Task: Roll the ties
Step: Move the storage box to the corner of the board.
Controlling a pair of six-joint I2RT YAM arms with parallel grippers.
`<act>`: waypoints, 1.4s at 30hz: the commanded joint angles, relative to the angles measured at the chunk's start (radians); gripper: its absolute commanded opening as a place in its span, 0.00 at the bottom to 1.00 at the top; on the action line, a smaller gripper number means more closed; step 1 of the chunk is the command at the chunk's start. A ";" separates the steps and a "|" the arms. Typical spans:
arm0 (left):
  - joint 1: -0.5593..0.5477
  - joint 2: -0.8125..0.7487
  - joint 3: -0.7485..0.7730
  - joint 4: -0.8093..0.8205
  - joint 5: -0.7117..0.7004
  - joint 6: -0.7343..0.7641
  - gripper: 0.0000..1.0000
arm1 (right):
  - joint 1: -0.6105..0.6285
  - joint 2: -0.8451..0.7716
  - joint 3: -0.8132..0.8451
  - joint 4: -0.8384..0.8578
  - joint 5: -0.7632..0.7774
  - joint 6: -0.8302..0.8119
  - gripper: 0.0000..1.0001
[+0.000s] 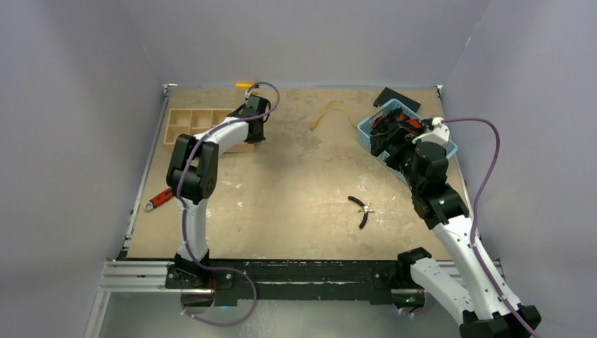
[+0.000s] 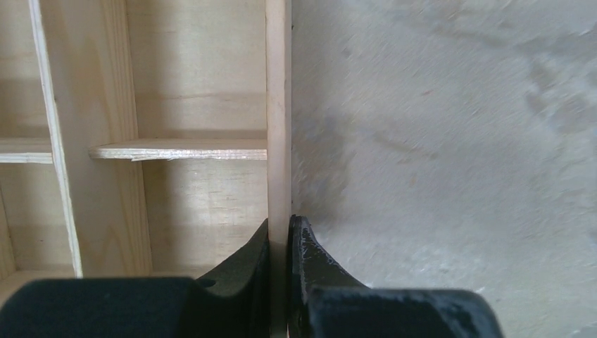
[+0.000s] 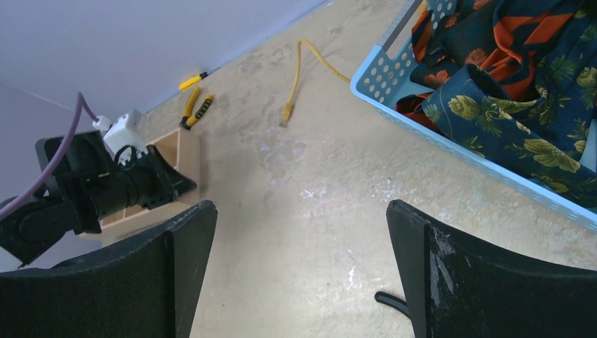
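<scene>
The ties (image 3: 521,77) lie bunched in a blue perforated basket (image 3: 450,148) at the back right: dark navy fabric with gold-yellow flowers, and orange-red fabric with black stripes. From above they show as a dark and orange heap (image 1: 394,123). My right gripper (image 3: 301,211) stands open above bare table just left of the basket, with nothing between its fingers. My left gripper (image 2: 280,232) is shut on the right wall (image 2: 278,105) of a wooden divided box (image 1: 193,127) at the back left, one finger inside the box and one outside.
A yellow cord (image 1: 331,113) lies between box and basket. Black pliers (image 1: 361,209) rest mid-table and a red-handled tool (image 1: 160,200) lies near the left edge. Yellow-handled pliers (image 3: 196,107) sit by the back wall. A black flat piece (image 1: 396,98) lies behind the basket.
</scene>
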 commanded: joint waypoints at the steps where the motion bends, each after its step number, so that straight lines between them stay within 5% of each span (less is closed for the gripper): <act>1: 0.024 0.063 0.096 -0.023 0.151 0.061 0.00 | 0.005 -0.017 0.026 0.005 -0.011 -0.021 0.95; 5: 0.053 0.083 0.142 -0.058 0.207 0.065 0.00 | 0.005 -0.019 0.037 0.000 -0.001 -0.023 0.95; 10: 0.061 0.019 0.060 -0.038 0.223 0.059 0.38 | 0.006 -0.009 0.065 0.003 -0.005 -0.022 0.95; 12: 0.063 -0.012 0.022 -0.032 0.224 0.059 0.35 | 0.006 -0.002 0.076 0.003 -0.003 -0.023 0.95; 15: 0.074 -0.048 -0.034 -0.037 0.225 0.044 0.14 | 0.006 0.002 0.079 0.003 -0.006 -0.021 0.95; 18: 0.079 -0.083 -0.116 -0.016 0.224 0.029 0.14 | 0.006 -0.004 0.075 0.007 -0.007 -0.019 0.95; 25: 0.076 -0.196 -0.141 0.030 0.271 0.001 0.53 | 0.005 0.010 0.089 -0.002 0.010 -0.030 0.96; 28: 0.072 -0.269 -0.113 0.033 0.294 -0.012 0.83 | 0.006 0.031 0.106 -0.011 0.031 -0.034 0.96; 29: 0.071 -0.291 -0.107 0.036 0.303 -0.016 0.86 | 0.006 0.039 0.112 -0.015 0.036 -0.034 0.96; 35: 0.064 -0.469 -0.206 0.114 0.277 -0.074 0.90 | 0.005 0.085 0.128 -0.016 0.082 -0.022 0.96; 42: 0.045 -0.810 -0.585 0.291 0.181 -0.287 0.88 | -0.037 0.193 0.174 -0.053 0.249 -0.049 0.97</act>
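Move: The left hand already pinches the right end wall of the storage box near its front corner; the box's middle lies about 12 cm to the left and 4 cm ahead, and the board's far left corner, its goal, some 26 cm left and 18 cm ahead. The yellow pliers lie about 15 cm ahead and 1 cm left, the yellow screwdriver 20 cm ahead and 3 cm left. From the right hand the box is roughly 42 cm left, 22 cm ahead and 27 cm below. Still gripping the end wall, the left hand goes forward about 2.5 cm, then loosens and draws back some 6 cm at rim height, half closing and reopening its fingers as it goes. It then opens wide, comes free of the box and rises about 17 cm, drawing further back at the end with the fingers tipping up some 20 degrees, while the right hand, open and empty, eases a little forward and right over the basket. ##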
